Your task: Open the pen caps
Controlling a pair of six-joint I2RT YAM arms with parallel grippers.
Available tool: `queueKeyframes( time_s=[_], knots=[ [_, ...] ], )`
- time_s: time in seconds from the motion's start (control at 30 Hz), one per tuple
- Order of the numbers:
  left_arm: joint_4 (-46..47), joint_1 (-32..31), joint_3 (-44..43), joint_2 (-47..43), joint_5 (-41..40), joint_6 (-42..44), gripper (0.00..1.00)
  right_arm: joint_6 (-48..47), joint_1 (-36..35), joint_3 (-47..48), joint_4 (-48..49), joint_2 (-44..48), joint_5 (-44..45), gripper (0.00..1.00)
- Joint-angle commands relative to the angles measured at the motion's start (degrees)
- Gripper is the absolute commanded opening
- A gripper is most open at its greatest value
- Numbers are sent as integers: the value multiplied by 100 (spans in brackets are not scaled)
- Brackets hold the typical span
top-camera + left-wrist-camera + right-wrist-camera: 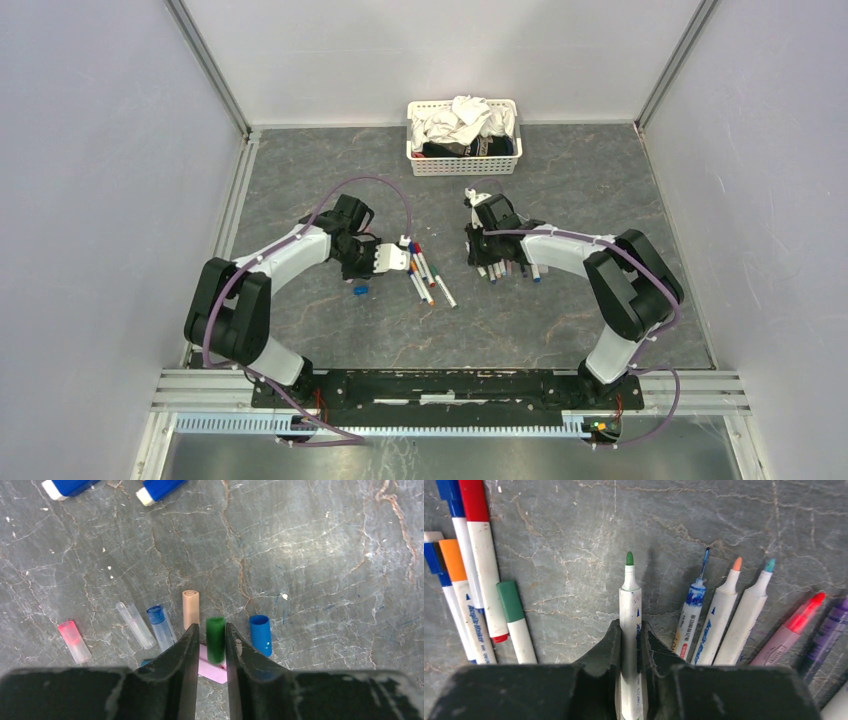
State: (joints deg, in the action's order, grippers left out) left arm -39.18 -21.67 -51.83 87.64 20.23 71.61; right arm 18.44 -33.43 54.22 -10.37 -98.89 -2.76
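In the left wrist view my left gripper [211, 630] stands slightly open around a loose green cap [215, 639], with a thin gap at the left finger. The cap is above a pink cap [212, 670]. Beside them lie a blue cap [260, 634], a tan cap [190, 608] and clear caps [136, 625]. My right gripper [629, 630] is shut on a white pen with a bare green tip [630, 595]. Uncapped pens [724, 615] lie to its right and capped pens [481, 555] to its left. From above, the left gripper [392, 258] and right gripper [478, 245] flank the capped pens [425, 275].
A white basket [463, 165] of cloths stands at the back of the table. A blue cap [361, 290] lies near the left gripper. Two blue-ended pens [160, 489] lie at the top of the left wrist view. Grey walls enclose the table on three sides.
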Motion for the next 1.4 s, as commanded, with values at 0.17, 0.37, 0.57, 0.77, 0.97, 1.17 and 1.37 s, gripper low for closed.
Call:
queueKeyframes(
  time_s=[0.17, 0.37, 0.57, 0.77, 0.97, 1.17, 1.37],
  knots=[
    [-29, -15, -381, -195, 286, -615, 57, 116, -28, -364, 136, -30, 762, 29],
    [-431, -20, -1048, -357, 523, -907, 79, 191, -57, -460, 162, 227, 674, 31],
    [-968, -18, -2180, -545, 602, -1552, 100, 66, -345, -365, 108, 895, 1128, 33],
    [-1452, -20, -2962, -931, 290, -1879, 100, -154, -1043, -342, 114, 1056, 1088, 43],
    [-1084, 12, -2824, -1423, 20, -2459, 100, -297, -1475, -359, 311, 651, 729, 43],
    [-1536, 8, -3236, -1342, 178, -2577, 100, -371, -1658, -291, 296, 312, 637, 44],
    [-1568, 14, -3337, -1366, 386, -2701, 100, -394, -1658, -367, 326, 147, 696, 46]
  ],
)
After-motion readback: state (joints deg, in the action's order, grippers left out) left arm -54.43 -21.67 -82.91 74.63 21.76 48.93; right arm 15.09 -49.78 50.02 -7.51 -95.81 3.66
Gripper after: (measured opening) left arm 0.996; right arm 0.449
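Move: Barely below the left fingertips is the green cap, with the peach cap about 1 cm ahead and 1 cm right, the pink cap some 3 cm left, and the blue cap 3 cm back and 1 cm left. From the right hand, the green-capped pen lies about 4 cm back and 6 cm left, the red pen 1 cm back and 9 cm left, the blue-nibbed pen level and 3 cm right. That green-capped pen is 3 cm back and 13 cm right of the left hand. Opening wide over the loose caps, the left hand lets the green cap go, then climbs about 23 cm, drifting forward and turning some 30 degrees. The right fingers part and release the uncapped green-nibbed pen; that hand eases forward a centimetre, then lifts nearly 4 cm, arcs back and left and sinks over the green-capped pen's tail, half open, turning 15 degrees counter-clockwise. ##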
